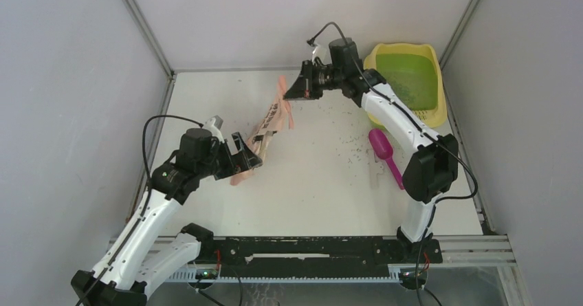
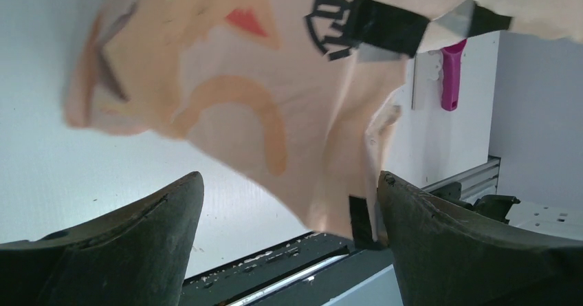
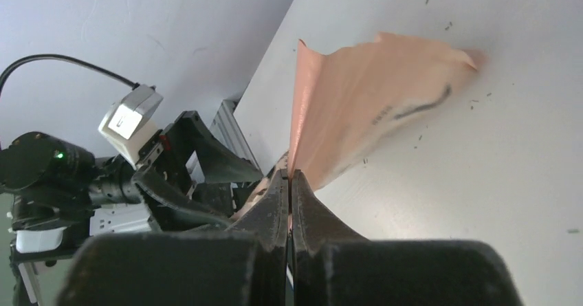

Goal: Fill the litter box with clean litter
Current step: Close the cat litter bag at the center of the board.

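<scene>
The litter box (image 1: 375, 55), yellow-rimmed with a green basin, stands at the far right corner with some litter (image 1: 414, 91) in it. More granules lie scattered on the table (image 1: 352, 148). A peach-pink bag (image 1: 271, 124) stretches between the two grippers. My right gripper (image 1: 289, 91) is shut on the bag's top edge (image 3: 371, 106), its jaws (image 3: 290, 175) pressed together on the thin film. My left gripper (image 1: 251, 156) stands open around the bag's lower end (image 2: 240, 100). In the left wrist view the bag hangs between the wide jaws (image 2: 289, 203), close to the right finger.
A magenta scoop (image 1: 385, 155) lies on the table right of centre, near the right arm; it also shows in the left wrist view (image 2: 452, 72). Grey walls enclose the table on three sides. A black rail (image 1: 309, 247) runs along the near edge.
</scene>
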{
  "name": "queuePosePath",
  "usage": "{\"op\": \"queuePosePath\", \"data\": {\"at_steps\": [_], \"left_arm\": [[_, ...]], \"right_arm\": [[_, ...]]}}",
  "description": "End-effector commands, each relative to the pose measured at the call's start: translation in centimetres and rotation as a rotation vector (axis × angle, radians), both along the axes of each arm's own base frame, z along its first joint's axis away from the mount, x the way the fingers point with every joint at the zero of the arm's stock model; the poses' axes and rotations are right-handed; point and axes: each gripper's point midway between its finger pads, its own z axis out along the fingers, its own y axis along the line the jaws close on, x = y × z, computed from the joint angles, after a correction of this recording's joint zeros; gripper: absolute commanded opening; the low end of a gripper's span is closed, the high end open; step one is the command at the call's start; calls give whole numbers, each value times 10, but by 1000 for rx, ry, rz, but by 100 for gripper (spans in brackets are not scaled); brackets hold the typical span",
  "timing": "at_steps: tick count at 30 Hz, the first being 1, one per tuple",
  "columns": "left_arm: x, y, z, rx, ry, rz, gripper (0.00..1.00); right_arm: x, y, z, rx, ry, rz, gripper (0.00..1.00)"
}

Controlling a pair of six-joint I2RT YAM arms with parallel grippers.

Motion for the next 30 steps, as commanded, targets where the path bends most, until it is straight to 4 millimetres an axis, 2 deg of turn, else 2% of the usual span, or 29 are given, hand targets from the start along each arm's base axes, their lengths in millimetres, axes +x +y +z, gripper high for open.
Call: {"op": "queuePosePath", "data": {"at_steps": [1, 6, 10, 16, 19, 22, 26, 30], "left_arm": [[4, 1, 47, -48, -133, 1, 100], [-2, 3, 53, -63, -155, -1, 100], [-10, 6, 52, -72, -164, -2, 100], [-29, 15, 55, -83, -197, 12, 100], [-38, 21, 59, -87, -221, 22, 100], [-42, 21, 54, -95, -218, 18, 100], [-41, 15, 43, -118, -184, 5, 100], [-38, 15, 39, -114, -180, 15, 100]], "right_arm": [[-25, -23, 37, -109, -41, 9, 0], [-25, -30, 63, -108, -44, -30, 0], [-22, -33, 69, -85, -3, -93, 0], [-26, -19, 99, 47, 39, -103, 0], [-32, -12, 114, 86, 43, -82, 0], [-42, -10, 130, 117, 36, -60, 0], [-57, -16, 151, 136, 31, -28, 0], [-71, -30, 172, 138, 8, 5, 0]]}}
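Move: The cat litter bag, its top edge already pinched in the right fingers, slants down towards the left arm, with its middle about 13 cm below the right hand, 7 cm to its left and 6 cm back. The scoop lies some 29 cm right, 6 cm back and 27 cm below, and the litter box 37 cm right, 17 cm ahead and 23 cm below. From the open left hand, the bag's middle is about 10 cm ahead, 4 cm right and 4 cm below. The bag, kept pinched by its top edge, is hoisted about 9 cm higher by the right hand, which first sways some 3 cm to the right and partly returns, then draws back about 3 cm, its wrist rocking roughly 10 degrees. The left hand, fingers still wide open, rises 5 cm and backs off 4 cm from the bag, its fingertips tipping up, then sinks a little. ##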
